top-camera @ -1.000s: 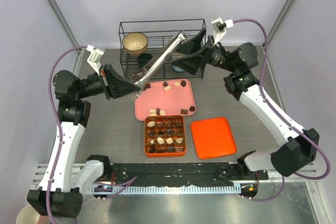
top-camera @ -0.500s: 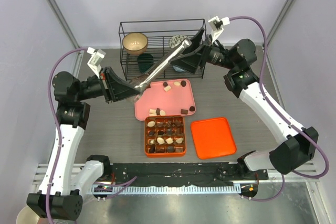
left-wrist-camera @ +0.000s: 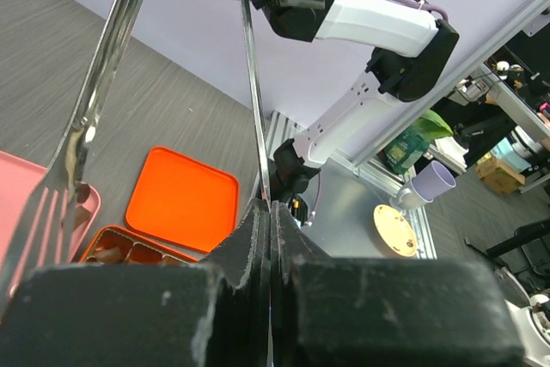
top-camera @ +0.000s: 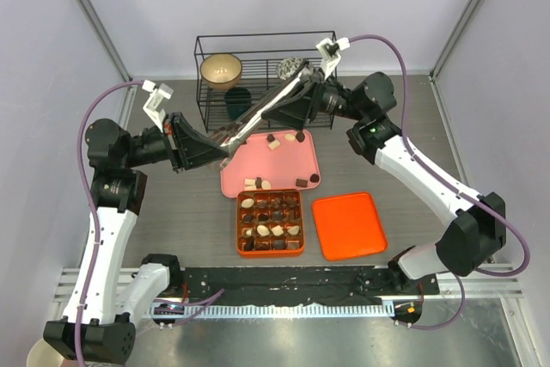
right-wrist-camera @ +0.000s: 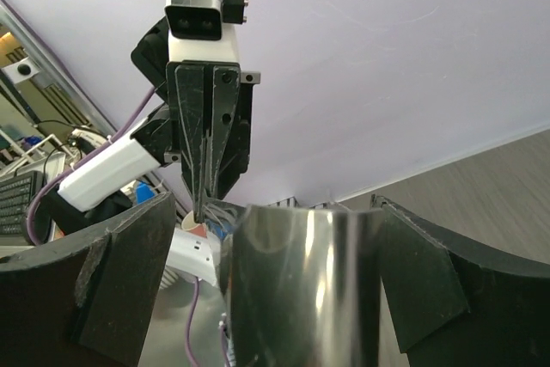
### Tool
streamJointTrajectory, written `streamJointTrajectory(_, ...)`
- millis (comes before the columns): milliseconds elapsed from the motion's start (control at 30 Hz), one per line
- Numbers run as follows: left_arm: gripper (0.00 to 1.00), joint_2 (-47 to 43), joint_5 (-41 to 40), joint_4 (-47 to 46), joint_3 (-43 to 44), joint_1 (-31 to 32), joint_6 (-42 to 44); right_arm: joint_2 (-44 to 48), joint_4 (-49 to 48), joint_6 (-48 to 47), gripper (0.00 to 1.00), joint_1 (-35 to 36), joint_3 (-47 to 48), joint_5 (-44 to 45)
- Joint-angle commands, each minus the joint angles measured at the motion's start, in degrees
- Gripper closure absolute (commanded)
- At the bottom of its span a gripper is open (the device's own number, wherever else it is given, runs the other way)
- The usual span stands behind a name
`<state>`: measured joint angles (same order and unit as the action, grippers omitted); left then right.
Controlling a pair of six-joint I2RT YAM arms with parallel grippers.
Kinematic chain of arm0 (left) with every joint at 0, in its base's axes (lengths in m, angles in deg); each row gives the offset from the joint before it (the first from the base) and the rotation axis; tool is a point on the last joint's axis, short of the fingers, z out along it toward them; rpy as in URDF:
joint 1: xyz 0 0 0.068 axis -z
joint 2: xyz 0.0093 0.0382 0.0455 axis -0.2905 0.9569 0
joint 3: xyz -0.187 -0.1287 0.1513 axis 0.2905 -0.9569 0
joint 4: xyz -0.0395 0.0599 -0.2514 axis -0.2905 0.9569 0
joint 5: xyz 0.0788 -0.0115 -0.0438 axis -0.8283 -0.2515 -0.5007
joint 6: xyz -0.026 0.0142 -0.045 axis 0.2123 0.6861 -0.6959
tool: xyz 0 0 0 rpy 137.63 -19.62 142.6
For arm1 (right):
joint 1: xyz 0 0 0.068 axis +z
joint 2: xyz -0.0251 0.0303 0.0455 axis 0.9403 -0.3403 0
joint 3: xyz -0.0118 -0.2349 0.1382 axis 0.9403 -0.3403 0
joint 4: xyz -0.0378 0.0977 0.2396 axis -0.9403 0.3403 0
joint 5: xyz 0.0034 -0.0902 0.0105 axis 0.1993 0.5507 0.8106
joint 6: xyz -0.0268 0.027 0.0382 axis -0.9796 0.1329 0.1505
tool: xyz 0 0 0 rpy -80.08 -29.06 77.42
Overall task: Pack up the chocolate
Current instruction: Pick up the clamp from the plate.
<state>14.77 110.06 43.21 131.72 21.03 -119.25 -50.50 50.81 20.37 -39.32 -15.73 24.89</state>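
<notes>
Small dark, tan and cream chocolate pieces (top-camera: 273, 142) lie scattered on the pink tray (top-camera: 236, 176), and more fill cells of the orange gridded box (top-camera: 271, 223). Metal tongs (top-camera: 262, 107) slant in the air above the tray's far edge. My left gripper (top-camera: 225, 147) is shut on one thin blade of the tongs (left-wrist-camera: 249, 83); the other, forked blade (left-wrist-camera: 73, 161) hangs free beside it. My right gripper (top-camera: 282, 102) stands open around the tongs' upper handle end (right-wrist-camera: 301, 281), with gaps on both sides.
An orange lid (top-camera: 348, 225) lies right of the box. Behind the tray stands a black wire rack (top-camera: 266, 40) holding a tan bowl (top-camera: 221, 68) and a dark green cup (top-camera: 238, 99). Purple walls enclose the table.
My right arm has swung left and brought its open fingers around the tongs' upper end. The left gripper and the tongs have barely moved.
</notes>
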Motion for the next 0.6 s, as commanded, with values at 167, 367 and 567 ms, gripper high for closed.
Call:
streamJointTrajectory(167,1.00,-1.0,0.1,-0.6,-0.1,-0.1,1.6,-0.3,-1.8,-0.9,0.02,2.6,-0.1,1.2)
streamJointTrajectory(367,1.00,-1.4,0.1,-0.6,-1.2,0.4,1.7,-1.4,-4.0,1.2,0.34,3.3,-0.4,0.7)
streamJointTrajectory(567,0.98,-1.9,0.3,-0.1,-3.3,1.5,1.8,0.5,-7.2,0.0,0.72,4.1,-3.8,2.9)
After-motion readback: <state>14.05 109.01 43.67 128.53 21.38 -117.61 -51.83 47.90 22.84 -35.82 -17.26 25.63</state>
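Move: The clamp, its jaw end still pinched in the left fingers, slants forward, up and to the right; its handle reaches in between the right hand's open fingers, about 2 cm left of that hand point, 1 cm back and level with it. From the left hand that handle part lies some 8 cm ahead, 8 cm right and 5 cm up. About 42 cm below the right hand are the pink plate, 2 cm ahead and 3 cm left, and the chocolate tray, 12 cm back and 3 cm left. The clamp's handle is taken crosswise between the right fingers: that hand slides about 2 cm left along with 1.5 cm back, sinking slightly, then closes from wide open to roughly a third, pressing the clamp's two arms towards each other. The left hand keeps the jaw end pinched and stays put until the very end, when it sinks some 1.5 cm. ##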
